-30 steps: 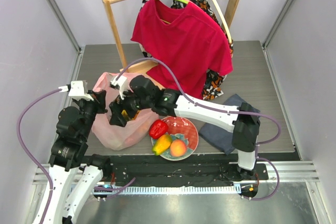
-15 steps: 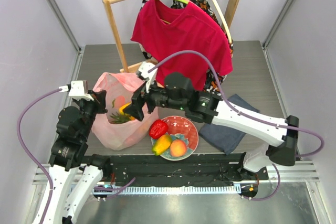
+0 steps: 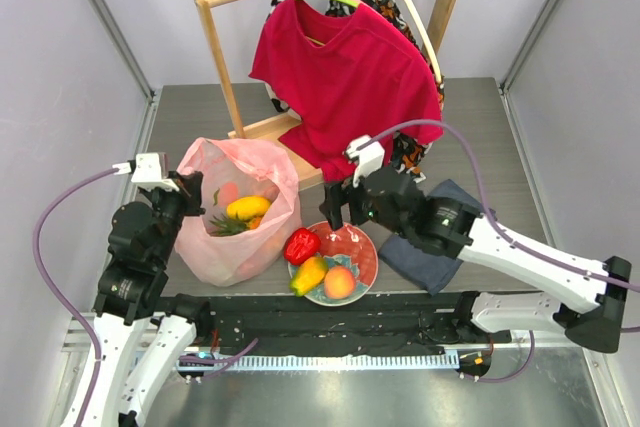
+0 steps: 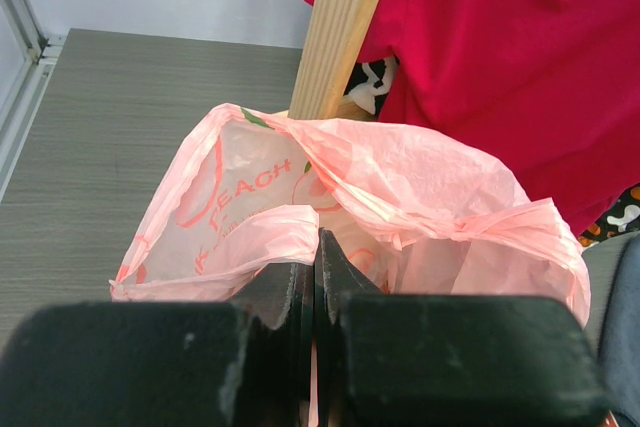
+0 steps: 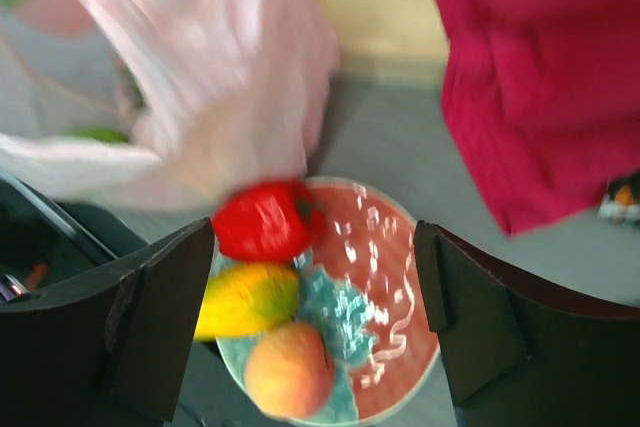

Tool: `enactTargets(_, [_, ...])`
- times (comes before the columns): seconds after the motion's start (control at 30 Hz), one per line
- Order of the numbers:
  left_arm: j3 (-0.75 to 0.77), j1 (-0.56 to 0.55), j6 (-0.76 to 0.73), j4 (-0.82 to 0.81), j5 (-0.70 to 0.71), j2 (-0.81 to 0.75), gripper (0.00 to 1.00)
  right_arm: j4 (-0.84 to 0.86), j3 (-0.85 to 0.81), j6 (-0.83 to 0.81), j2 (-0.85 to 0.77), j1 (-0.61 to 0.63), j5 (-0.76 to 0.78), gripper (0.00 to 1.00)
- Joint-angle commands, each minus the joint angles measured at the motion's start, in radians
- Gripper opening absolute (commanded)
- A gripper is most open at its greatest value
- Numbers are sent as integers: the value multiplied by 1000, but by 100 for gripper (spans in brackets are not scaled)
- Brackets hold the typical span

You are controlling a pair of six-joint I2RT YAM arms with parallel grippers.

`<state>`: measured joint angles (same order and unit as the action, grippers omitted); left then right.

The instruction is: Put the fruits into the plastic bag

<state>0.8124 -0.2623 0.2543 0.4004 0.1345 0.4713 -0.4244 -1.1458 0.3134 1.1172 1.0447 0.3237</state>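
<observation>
The pink plastic bag [image 3: 240, 217] stands open at the left, with a yellow fruit [image 3: 248, 208] and green pineapple leaves [image 3: 228, 227] inside. My left gripper [image 3: 192, 192] is shut on the bag's near rim [image 4: 262, 232], its jaws [image 4: 318, 239] pressed together over the film. A red pepper [image 3: 302, 244], a yellow mango [image 3: 309, 274] and a peach [image 3: 340, 282] lie on the red and teal plate [image 3: 362, 247]. My right gripper [image 3: 337, 215] hangs open above the plate. In the blurred right wrist view the pepper [image 5: 262, 219], mango [image 5: 245, 299] and peach [image 5: 290, 372] lie below its spread jaws [image 5: 315, 239].
A wooden rack [image 3: 222, 67] stands behind the bag, with a red T-shirt [image 3: 350, 77] hanging from it. A folded grey-blue cloth [image 3: 435, 242] lies right of the plate. Grey walls close in both sides.
My right arm has drawn back out of the bag and swung right to hang over the plate. The bag's mouth and the fruit inside now show. The left gripper has not moved.
</observation>
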Motion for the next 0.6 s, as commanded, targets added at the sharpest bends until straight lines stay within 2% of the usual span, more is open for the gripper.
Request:
enactTargets(0.0, [1, 0, -4, -37, 7, 7, 0, -65, 125, 130, 35, 29, -37, 88])
enactTargets(0.17, [1, 0, -3, -35, 7, 9, 0, -46, 213, 225, 32, 152, 50, 88])
enactTargets(0.33, [1, 0, -4, -35, 10, 7, 0, -120, 192, 291, 98, 279, 159, 89])
enactTargets(0.47, [1, 1, -4, -37, 4, 7, 0, -168, 181, 325, 148, 320, 176, 89])
enactTargets(0.57, [1, 1, -4, -37, 7, 7, 0, -197, 185, 360, 170, 354, 245, 89])
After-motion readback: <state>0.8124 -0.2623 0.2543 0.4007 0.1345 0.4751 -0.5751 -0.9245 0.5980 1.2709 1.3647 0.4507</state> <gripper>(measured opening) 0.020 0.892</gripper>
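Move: The peach on the plate lies about 9 cm back of the right hand, level with it sideways and some 21 cm below. The mango is about 7 cm to the left of the peach and 2 cm farther out, and the red pepper some 9 cm left of the peach and 8 cm farther out. The bag stands roughly 23 cm to the right hand's left and 3 cm ahead. From the left hand, the peach is about 30 cm to the right, 16 cm back and 22 cm below. The right hand comes down some 16 cm, steeply at first, while drawing back about 10 cm towards its base, bringing its wide-open fingers from above the far side of the plate to just short of the peach. On the way the wrist tips the fingers roughly 25 degrees further down, so that they still point forward and left but now slant steeply, with the peach framed between them, untouched. ##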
